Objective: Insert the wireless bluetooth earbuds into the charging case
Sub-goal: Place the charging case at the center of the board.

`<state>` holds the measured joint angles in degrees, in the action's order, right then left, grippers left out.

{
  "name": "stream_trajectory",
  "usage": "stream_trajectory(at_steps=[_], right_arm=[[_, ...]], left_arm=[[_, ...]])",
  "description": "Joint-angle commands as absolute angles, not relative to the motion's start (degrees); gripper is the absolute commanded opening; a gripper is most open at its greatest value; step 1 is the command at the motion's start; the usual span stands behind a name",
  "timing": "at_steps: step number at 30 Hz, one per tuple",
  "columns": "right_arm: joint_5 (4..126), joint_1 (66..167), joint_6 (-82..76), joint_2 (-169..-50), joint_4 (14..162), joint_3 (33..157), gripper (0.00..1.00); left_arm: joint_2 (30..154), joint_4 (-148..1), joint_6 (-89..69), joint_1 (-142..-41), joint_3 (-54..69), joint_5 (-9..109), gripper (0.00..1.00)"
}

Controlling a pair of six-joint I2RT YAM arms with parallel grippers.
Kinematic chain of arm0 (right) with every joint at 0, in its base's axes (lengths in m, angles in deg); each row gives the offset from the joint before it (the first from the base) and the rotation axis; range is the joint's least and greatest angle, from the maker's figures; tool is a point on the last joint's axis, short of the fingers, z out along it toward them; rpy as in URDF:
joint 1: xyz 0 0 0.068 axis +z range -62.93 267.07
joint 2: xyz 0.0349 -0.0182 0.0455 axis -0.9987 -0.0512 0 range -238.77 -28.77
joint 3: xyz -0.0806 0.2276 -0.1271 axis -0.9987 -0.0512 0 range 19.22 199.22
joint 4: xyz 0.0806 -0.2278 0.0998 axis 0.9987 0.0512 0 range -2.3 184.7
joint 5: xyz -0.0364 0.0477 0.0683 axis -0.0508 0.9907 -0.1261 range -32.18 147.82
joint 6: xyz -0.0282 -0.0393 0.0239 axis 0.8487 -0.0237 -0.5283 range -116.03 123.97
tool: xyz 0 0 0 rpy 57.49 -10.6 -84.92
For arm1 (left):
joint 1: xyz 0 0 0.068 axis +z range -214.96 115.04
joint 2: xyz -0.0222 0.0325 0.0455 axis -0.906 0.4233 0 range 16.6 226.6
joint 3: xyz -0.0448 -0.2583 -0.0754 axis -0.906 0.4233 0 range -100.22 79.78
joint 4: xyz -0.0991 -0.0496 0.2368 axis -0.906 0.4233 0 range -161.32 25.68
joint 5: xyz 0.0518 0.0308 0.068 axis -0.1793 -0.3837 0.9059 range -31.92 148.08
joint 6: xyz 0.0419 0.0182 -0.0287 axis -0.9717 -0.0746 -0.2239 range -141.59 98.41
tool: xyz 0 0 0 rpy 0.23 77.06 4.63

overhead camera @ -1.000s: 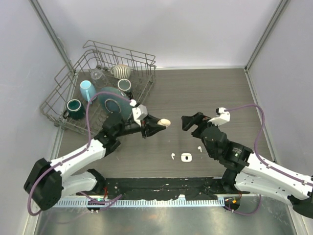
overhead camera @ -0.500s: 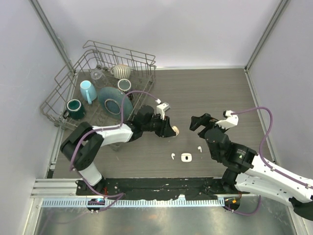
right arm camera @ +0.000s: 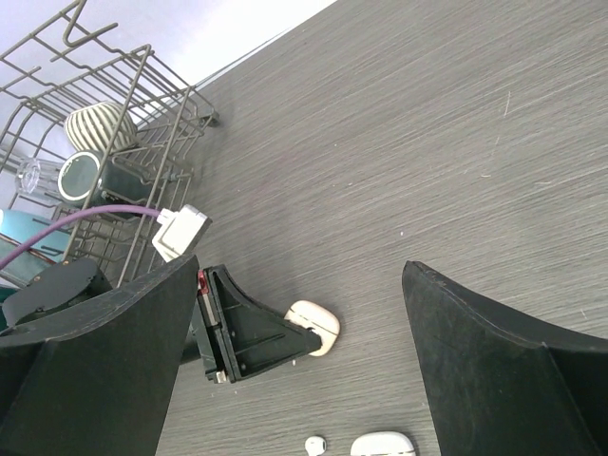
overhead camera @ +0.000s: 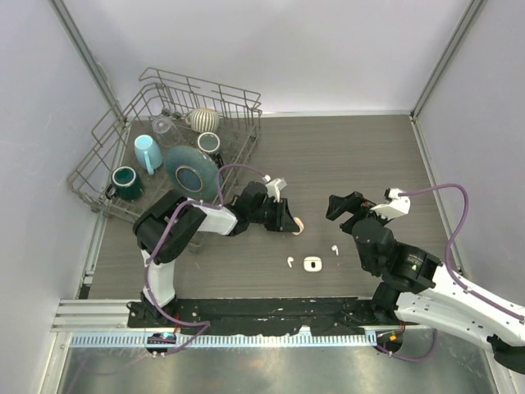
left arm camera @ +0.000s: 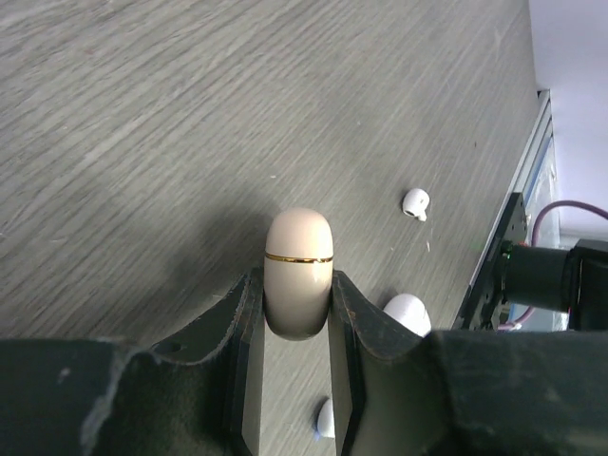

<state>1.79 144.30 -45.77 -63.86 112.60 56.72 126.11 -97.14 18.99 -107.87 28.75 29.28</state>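
Note:
A beige charging case with a thin gold band sits pinched between the fingers of my left gripper, which is shut on it low over the table. Whether the case touches the wood I cannot tell. Two white earbuds lie nearer the front: one earbud on the left, the other earbud on the right. A white rounded case-like object lies between them. My right gripper hovers open to the right of the beige case, nothing between its jaws.
A wire dish rack with mugs, a teal plate and a striped bowl stands at the back left. Grey walls close the table on three sides. A metal rail runs along the near edge.
My left gripper has carried the beige case right and toward the front, lower over the table. The right gripper has drifted slightly right, still open. The earbuds have not moved.

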Motion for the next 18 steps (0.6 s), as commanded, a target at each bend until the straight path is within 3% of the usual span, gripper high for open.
stream_trajectory(at_steps=[1,3,8,10,12,14,18], right_arm=[[-0.89,144.11,-47.09,-63.05,112.83,57.01,0.93],[-0.80,144.11,-47.09,-62.70,113.01,56.84,0.94],[-0.62,144.11,-47.27,-62.26,113.18,56.49,0.94],[-0.36,144.11,-47.18,-62.26,113.18,56.49,0.94],[-0.10,144.11,-47.09,-62.52,113.53,56.49,0.94],[1.13,144.11,-46.75,-62.70,113.62,56.75,0.94],[2.36,144.02,-45.78,-63.31,113.80,57.10,0.93]], left_arm=[[127.43,-104.54,24.81,-106.79,29.15,31.80,0.08],[127.17,-104.54,25.08,-106.53,30.03,34.07,0.09],[126.29,-102.44,24.20,-106.18,30.03,36.81,0.25],[126.11,-101.21,23.41,-106.26,29.59,36.99,0.47],[125.59,-101.12,22.97,-106.26,29.77,37.25,0.59],[125.23,-100.68,22.53,-106.26,29.77,37.51,0.99],[123.65,-98.92,21.48,-106.26,29.51,38.74,1.00]])
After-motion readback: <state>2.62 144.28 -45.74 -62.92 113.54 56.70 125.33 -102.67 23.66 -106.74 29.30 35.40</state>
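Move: The left hand already holds the charging case close over the board; its resting spot is about 1 cm ahead, 1 cm right and 2 cm below. From that hand, the white case lies some 10 cm back and 5 cm right, one white earbud 9 cm back and 1 cm left, another 6 cm back and 10 cm right. From the idle right hand the charging case's spot lies about 14 cm left, 3 cm ahead and 22 cm down. The left hand eases forward about 3 cm, dipping slightly, then opens wide and rises, letting go of the case. ##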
